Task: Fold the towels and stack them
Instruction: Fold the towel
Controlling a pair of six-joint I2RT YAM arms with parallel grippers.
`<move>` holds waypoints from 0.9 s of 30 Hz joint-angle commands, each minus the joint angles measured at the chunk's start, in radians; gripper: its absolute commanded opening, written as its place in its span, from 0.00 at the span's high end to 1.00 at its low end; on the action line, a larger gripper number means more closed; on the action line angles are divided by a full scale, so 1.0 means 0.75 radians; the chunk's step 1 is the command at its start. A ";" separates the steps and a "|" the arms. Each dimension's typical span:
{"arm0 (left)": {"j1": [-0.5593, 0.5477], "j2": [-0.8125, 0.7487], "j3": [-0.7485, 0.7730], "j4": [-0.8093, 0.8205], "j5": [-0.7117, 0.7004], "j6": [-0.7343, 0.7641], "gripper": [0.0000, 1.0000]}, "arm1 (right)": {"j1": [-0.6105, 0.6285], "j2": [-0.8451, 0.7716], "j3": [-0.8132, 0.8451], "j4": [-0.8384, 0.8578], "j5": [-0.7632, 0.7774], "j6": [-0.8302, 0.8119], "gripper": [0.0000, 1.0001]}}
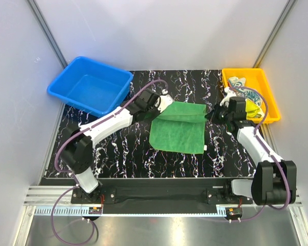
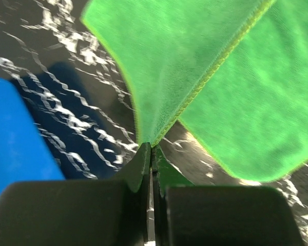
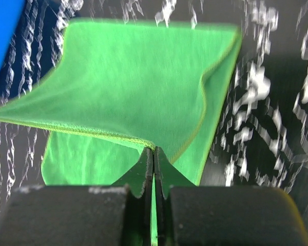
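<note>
The plain green towel (image 1: 177,132) lies mid-table with its far edge lifted off the surface. My left gripper (image 1: 163,108) is shut on its far left corner; the left wrist view shows the cloth (image 2: 195,66) pinched between the closed jaws. My right gripper (image 1: 210,116) is shut on the far right corner; the right wrist view shows the towel (image 3: 143,87) hemmed edge caught at the jaw tips. The near part of the towel rests flat on the table. The yellow towel (image 1: 252,108) and the patterned towel (image 1: 245,90) lie bunched in the orange bin (image 1: 267,87).
A blue bin (image 1: 90,84), nothing visible in it, stands at the back left, close to the left arm's elbow. The orange bin is right behind the right gripper. The black marbled table (image 1: 123,154) ends at a rail along the near edge.
</note>
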 commanded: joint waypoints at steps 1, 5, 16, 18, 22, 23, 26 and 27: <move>-0.012 -0.115 -0.064 0.056 0.106 -0.094 1.00 | 0.007 -0.085 -0.107 -0.029 0.041 0.115 1.00; -0.025 -0.139 -0.130 0.036 0.192 -0.153 1.00 | 0.007 -0.153 -0.215 -0.049 0.039 0.211 1.00; -0.061 -0.209 -0.301 -0.096 0.319 -0.399 0.66 | 0.009 -0.259 -0.318 -0.278 0.127 0.408 0.70; -0.059 -0.240 -0.320 -0.053 0.260 -0.498 0.60 | 0.011 -0.251 -0.285 -0.317 0.152 0.424 0.68; 0.020 -0.209 -0.322 0.021 0.258 -0.731 0.52 | 0.009 -0.127 -0.232 -0.305 0.150 0.465 0.66; 0.037 -0.199 -0.322 0.033 0.258 -0.732 0.52 | 0.009 -0.092 -0.222 -0.305 0.142 0.467 0.67; 0.106 -0.180 -0.357 0.101 0.270 -0.851 0.52 | 0.009 0.010 -0.195 -0.323 0.129 0.492 0.68; 0.124 -0.180 -0.379 0.119 0.305 -0.897 0.52 | 0.009 0.021 -0.199 -0.321 0.127 0.506 0.68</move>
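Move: Both hands already hold the corners of the towel's raised edge. The left near corner lies about 13 cm back, 1 cm left and 9 cm below the left hand, with the blue bin some 20 cm ahead and 35 cm left. From the right hand, the right near corner is about 12 cm back, 2 cm left and 11 cm below; the yellow bin is roughly 16 cm ahead and 25 cm right. Both hands carry the towel's held edge about 10 cm back and down towards its near edge, letting go. ##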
